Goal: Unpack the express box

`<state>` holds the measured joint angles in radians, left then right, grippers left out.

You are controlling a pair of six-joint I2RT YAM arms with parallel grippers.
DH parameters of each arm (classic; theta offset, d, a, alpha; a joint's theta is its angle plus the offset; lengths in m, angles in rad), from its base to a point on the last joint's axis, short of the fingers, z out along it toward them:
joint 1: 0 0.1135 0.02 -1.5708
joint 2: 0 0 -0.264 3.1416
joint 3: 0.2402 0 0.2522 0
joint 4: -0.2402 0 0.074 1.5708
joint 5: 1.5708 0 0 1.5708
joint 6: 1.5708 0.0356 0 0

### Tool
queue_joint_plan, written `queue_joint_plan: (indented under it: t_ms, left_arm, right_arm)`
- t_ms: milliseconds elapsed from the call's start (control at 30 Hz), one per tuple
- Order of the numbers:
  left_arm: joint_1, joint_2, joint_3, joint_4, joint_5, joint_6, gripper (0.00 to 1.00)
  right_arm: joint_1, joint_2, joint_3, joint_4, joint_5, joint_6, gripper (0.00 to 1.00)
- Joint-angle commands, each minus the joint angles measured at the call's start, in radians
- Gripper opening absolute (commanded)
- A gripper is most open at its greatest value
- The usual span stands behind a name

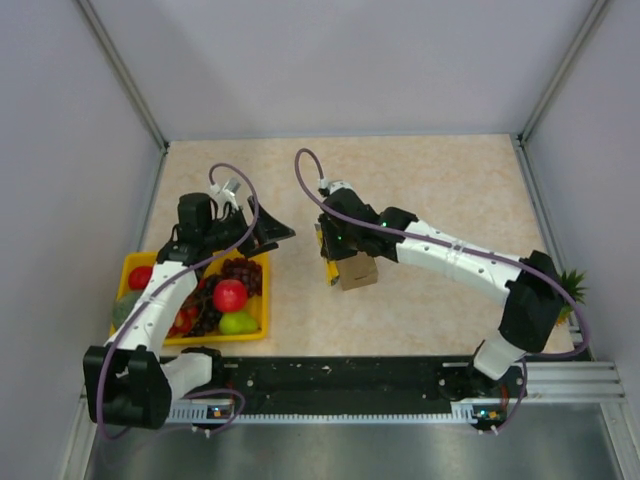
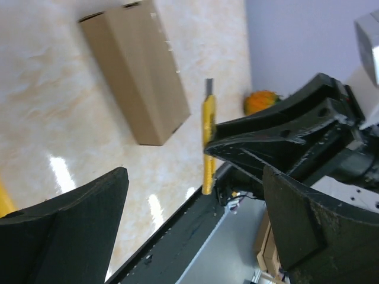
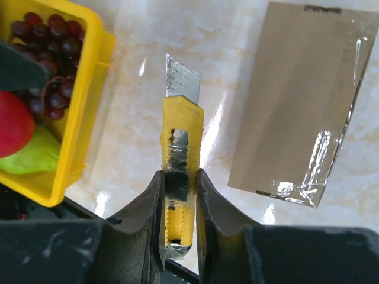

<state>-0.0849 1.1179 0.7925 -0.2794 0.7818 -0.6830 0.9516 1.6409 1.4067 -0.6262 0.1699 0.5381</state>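
Note:
The express box (image 1: 358,273) is a small brown cardboard box lying flat on the table near its middle, with clear tape along one end (image 3: 302,100). My right gripper (image 3: 179,195) is shut on a yellow utility knife (image 3: 180,136) whose blade (image 3: 180,80) is extended. The knife hangs just left of the box (image 2: 136,71), not touching it. In the top view the right gripper (image 1: 335,255) is above part of the box. My left gripper (image 1: 270,235) hovers left of it, open and empty, its fingers (image 2: 65,225) wide apart.
A yellow fruit tray (image 1: 128,265) with grapes (image 3: 41,53), a red apple (image 1: 229,295) and a green pear (image 1: 238,323) sits at the near left. A small orange fruit (image 1: 572,285) lies at the right edge. A black rail (image 1: 350,375) runs along the front.

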Motion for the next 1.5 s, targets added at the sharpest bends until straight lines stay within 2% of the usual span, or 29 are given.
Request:
queue_joint_plan:
  t_ms: [0, 133, 233, 300, 400, 533, 633, 733, 900, 1000, 1033, 1100, 1133, 1233, 1333, 1467]
  left_arm:
    - [-0.042, 0.028, 0.022, 0.266, 0.182, -0.082, 0.99]
    - [-0.087, 0.147, 0.082, 0.258, 0.191, -0.093, 0.95]
    - [-0.099, 0.242, 0.137, 0.272, 0.232, -0.122, 0.86]
    - [-0.105, 0.269, 0.166, 0.267, 0.241, -0.127, 0.79]
    - [-0.111, 0.281, 0.186, 0.255, 0.234, -0.119, 0.76]
    - [-0.113, 0.293, 0.201, 0.191, 0.226, -0.075, 0.56]
    - [-0.118, 0.283, 0.192, 0.187, 0.224, -0.063, 0.5]
    - [-0.125, 0.286, 0.195, 0.166, 0.221, -0.043, 0.39]
    - [-0.147, 0.295, 0.2, 0.141, 0.209, -0.012, 0.03]
    - [-0.15, 0.287, 0.206, 0.128, 0.192, -0.007, 0.0]
    - [-0.15, 0.281, 0.211, 0.115, 0.182, -0.006, 0.0]
    - [-0.15, 0.269, 0.234, 0.102, 0.168, -0.006, 0.0]
    - [-0.15, 0.263, 0.244, 0.085, 0.145, -0.004, 0.0]
    - [-0.15, 0.229, 0.298, 0.083, 0.108, -0.03, 0.0]
    - [-0.15, 0.189, 0.336, 0.158, 0.059, -0.111, 0.0]
    - [-0.154, 0.155, 0.366, 0.35, -0.005, -0.301, 0.0]
  right_arm:
    - [-0.024, -0.088, 0.0, 0.075, -0.119, -0.073, 0.04]
    - [-0.03, -0.107, 0.003, 0.098, -0.167, -0.064, 0.04]
    - [-0.031, -0.101, 0.008, 0.115, -0.214, -0.05, 0.04]
    - [-0.033, -0.099, 0.012, 0.12, -0.225, -0.044, 0.03]
    - [-0.034, -0.102, 0.006, 0.137, -0.237, -0.03, 0.03]
    - [-0.033, -0.112, -0.006, 0.152, -0.236, -0.02, 0.04]
    - [-0.033, -0.112, -0.011, 0.163, -0.234, -0.015, 0.05]
    - [-0.031, -0.107, -0.009, 0.168, -0.239, -0.009, 0.05]
    - [-0.031, -0.11, -0.011, 0.171, -0.242, 0.005, 0.06]
    - [-0.033, -0.124, -0.018, 0.172, -0.234, 0.013, 0.17]
    - [-0.033, -0.133, -0.021, 0.171, -0.228, 0.019, 0.34]
    - [-0.033, -0.154, -0.032, 0.169, -0.196, 0.025, 0.54]
    - [-0.033, -0.186, -0.046, 0.171, -0.181, 0.032, 0.7]
    - [-0.04, -0.281, -0.099, 0.201, -0.118, 0.054, 0.89]
    - [-0.079, -0.383, -0.182, 0.322, -0.145, 0.106, 0.94]
    - [-0.131, -0.453, -0.29, 0.578, -0.234, 0.209, 0.93]
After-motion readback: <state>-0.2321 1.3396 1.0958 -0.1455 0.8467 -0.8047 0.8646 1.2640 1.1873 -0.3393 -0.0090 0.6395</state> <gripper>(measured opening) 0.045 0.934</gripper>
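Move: The knife, held in the right fingers, is about 11 cm to the left hand's right, 5 cm back and 4 cm lower; the box lies some 18 cm right, 9 cm back and 16 cm below. From the right hand, the left gripper is about 11 cm left, 5 cm ahead and 4 cm up, and the box 7 cm right, 3 cm back, 12 cm below. Left hand moves about 6 cm right and pinches the knife's blade end, then right lets go and both rise. ##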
